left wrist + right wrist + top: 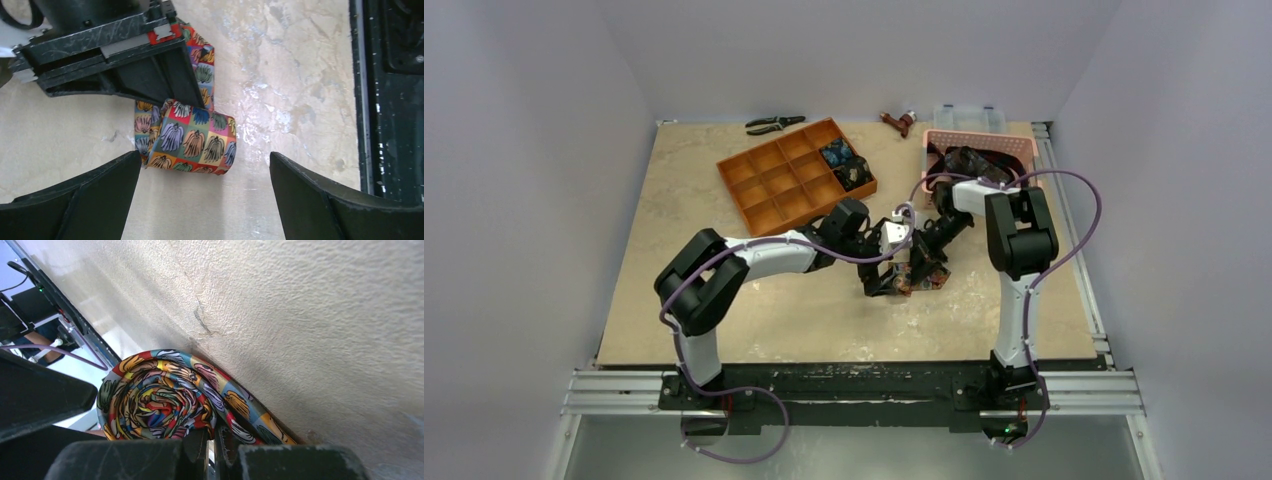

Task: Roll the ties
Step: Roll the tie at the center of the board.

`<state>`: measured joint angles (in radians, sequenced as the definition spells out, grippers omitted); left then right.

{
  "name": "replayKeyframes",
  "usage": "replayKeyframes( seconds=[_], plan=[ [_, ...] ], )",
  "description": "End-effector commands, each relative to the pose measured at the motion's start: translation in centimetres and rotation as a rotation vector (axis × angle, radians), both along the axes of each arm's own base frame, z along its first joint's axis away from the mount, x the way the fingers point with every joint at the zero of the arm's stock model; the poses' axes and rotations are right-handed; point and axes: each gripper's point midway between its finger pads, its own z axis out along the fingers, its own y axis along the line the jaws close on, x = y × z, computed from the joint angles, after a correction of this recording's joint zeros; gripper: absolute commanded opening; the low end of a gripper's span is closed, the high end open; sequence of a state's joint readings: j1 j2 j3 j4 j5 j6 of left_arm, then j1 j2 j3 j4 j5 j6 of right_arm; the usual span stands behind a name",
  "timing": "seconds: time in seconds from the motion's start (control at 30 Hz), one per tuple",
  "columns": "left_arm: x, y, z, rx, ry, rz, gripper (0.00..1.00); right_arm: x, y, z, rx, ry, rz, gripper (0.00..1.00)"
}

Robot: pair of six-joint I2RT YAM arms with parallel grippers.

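Note:
A tie with a busy orange-yellow-red print lies mid-table, mostly wound into a coil. My right gripper is shut on the coil's outer layer at its edge. In the left wrist view it reaches in low at the coil's side, and a short tail of tie runs away behind it. My left gripper is open and empty, with its fingers spread wide just short of the coil. From above, the left gripper and the right gripper meet over the tie.
An orange tray with square compartments holds two dark rolled ties at the back. A pink basket holds dark ties. Pliers and a clear box lie at the far edge. The table's black front rail is near.

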<state>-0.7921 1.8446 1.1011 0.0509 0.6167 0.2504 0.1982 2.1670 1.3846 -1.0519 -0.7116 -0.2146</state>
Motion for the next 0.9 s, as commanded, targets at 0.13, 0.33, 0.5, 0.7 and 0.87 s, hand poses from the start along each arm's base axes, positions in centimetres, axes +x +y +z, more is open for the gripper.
replayKeyframes(
  seconds=[0.13,0.33,0.5,0.7,0.87],
  plan=[
    [-1.6,-1.7,1.5,-0.036,-0.111,-0.172,1.0,0.9,-2.8,-4.0,-0.137,-0.117,0.166,0.0],
    [-0.4,-2.3,-0.2,0.022,-0.231,-0.151,1.0,-0.3,-1.7,-3.6,-0.089,-0.093,0.205,0.0],
    [-0.1,-2.5,-1.4,0.06,-0.272,-0.157,0.98,-0.7,-0.8,-3.2,-0.063,-0.084,0.226,0.0],
    [-0.8,-3.1,-2.8,0.098,-0.268,-0.187,0.85,-0.8,0.1,-2.8,-0.034,-0.065,0.213,0.0],
    [-0.8,-3.4,-3.2,0.097,-0.244,-0.178,0.69,-1.0,0.5,-2.6,-0.019,-0.051,0.198,0.0]
  ],
)
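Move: Off the left fingertips, the rolled part of the tie lies about 3 cm to the right, 1 cm back and 5 cm below the left hand. The unrolled tail is level fore and aft, some 10 cm to the right and 6 cm down. From the right hand, already pinching the tie beside the roll, the roll lies roughly 3 cm to the left and 1 cm up, level fore and aft; the tail is 4 cm to the right and 1 cm ahead. Drawing back about 2 cm and then sinking some 4.5 cm while easing right, the open left hand comes down around the roll, turning about 10 degrees clockwise with its fingertips dipping, and begins to close from either end of the roll. The right hand keeps its shut pinch beside the roll, shifting about 2 cm back and slightly left as it turns a little counter-clockwise. ##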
